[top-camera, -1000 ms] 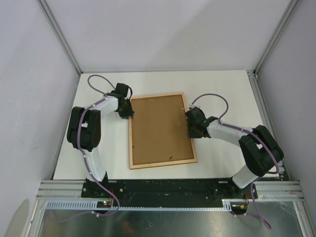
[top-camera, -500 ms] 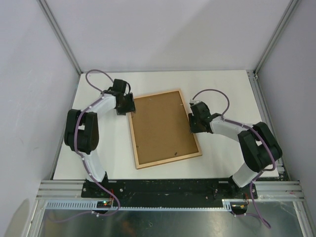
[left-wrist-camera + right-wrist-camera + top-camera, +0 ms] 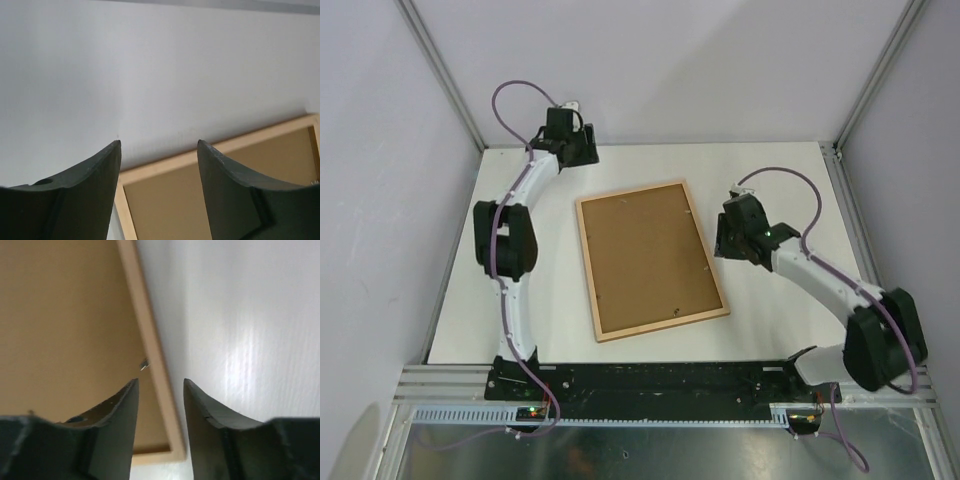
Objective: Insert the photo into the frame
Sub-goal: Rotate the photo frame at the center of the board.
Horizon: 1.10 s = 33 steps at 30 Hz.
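The frame lies flat mid-table with its light wood side up, filled by the brown backing board. The photo is hidden. My left gripper hovers open beyond the frame's far left corner, touching nothing. In the left wrist view that gripper looks down on the frame's corner rail. My right gripper stands open just off the frame's right rail. In the right wrist view the gripper holds nothing, with the rail and board below it.
The white table is walled by grey panels, with aluminium posts at the back corners. A small metal tab sticks out at the board's edge. The arm bases sit on the black rail at the near edge.
Both grippers have opened and pulled away from the frame's side rails. The left arm rose toward the back wall, the right drew off to the right. The frame turned slightly counter-clockwise.
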Each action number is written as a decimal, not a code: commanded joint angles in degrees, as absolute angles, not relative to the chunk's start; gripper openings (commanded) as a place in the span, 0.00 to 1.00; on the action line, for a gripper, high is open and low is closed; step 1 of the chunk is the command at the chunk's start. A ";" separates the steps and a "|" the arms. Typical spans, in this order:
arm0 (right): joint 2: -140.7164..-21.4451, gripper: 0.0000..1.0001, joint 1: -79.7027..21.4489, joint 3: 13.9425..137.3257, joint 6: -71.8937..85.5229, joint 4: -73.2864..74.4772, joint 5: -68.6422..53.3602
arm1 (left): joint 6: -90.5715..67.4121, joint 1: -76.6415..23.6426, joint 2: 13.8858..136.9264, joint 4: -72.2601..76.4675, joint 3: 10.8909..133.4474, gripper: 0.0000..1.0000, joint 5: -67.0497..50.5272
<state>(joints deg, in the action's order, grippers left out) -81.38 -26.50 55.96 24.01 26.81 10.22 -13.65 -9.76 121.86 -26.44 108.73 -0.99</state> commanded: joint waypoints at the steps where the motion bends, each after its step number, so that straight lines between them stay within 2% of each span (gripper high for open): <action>1: -72.27 0.39 -32.34 52.66 31.12 34.67 10.45 | -15.05 -7.56 129.20 -26.12 117.20 0.64 -3.69; 5: -66.07 0.14 -36.86 47.65 36.20 37.03 8.01 | -17.12 -7.49 134.07 -25.97 120.39 0.51 -3.71; 9: -62.30 0.02 -42.15 43.51 41.47 38.05 6.56 | -19.02 -7.58 137.03 -25.49 121.47 0.41 -3.95; 15: -60.88 0.00 -48.96 37.99 46.85 36.24 4.66 | -20.13 -7.74 140.38 -24.62 122.30 0.29 -5.24; 22: -63.13 0.00 -50.56 33.29 48.62 31.64 2.45 | -18.85 -9.06 141.20 -24.45 119.93 0.17 -6.00; 33: -71.54 0.00 -40.42 32.71 45.06 21.30 2.21 | -18.70 -10.31 137.60 -24.15 110.67 0.05 -3.61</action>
<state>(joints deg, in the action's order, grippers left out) -70.30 -44.40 32.88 46.39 26.83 1.98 -19.00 -9.63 140.53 -22.02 115.39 -4.84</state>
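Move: The frame's near right corner lies about 14 cm back from the right hand, level with it sideways and some 9 cm below; a metal tab inside the near rail is 11 cm left of that corner. From the left hand, the frame's far left corner is about 3 cm back, 4 cm left and 14 cm below, with a tab on the far rail some 9 cm to the hand's right and 3 cm back. The right hand swings back about 19 cm and some 5 cm to the left past the frame's near right corner, rising slightly, then sinking, shutting its fingers and tipping them down nearly 20 degrees, and finally comes about 3 cm forward with the shut tips up to the near rail's outer side, a little left of the corner. Meanwhile the left hand goes about 4 cm forward, then drops some 12 cm beyond the far rail near its left corner, closing almost fully and at the last easing a couple of centimetres right, still clear of the rail. ##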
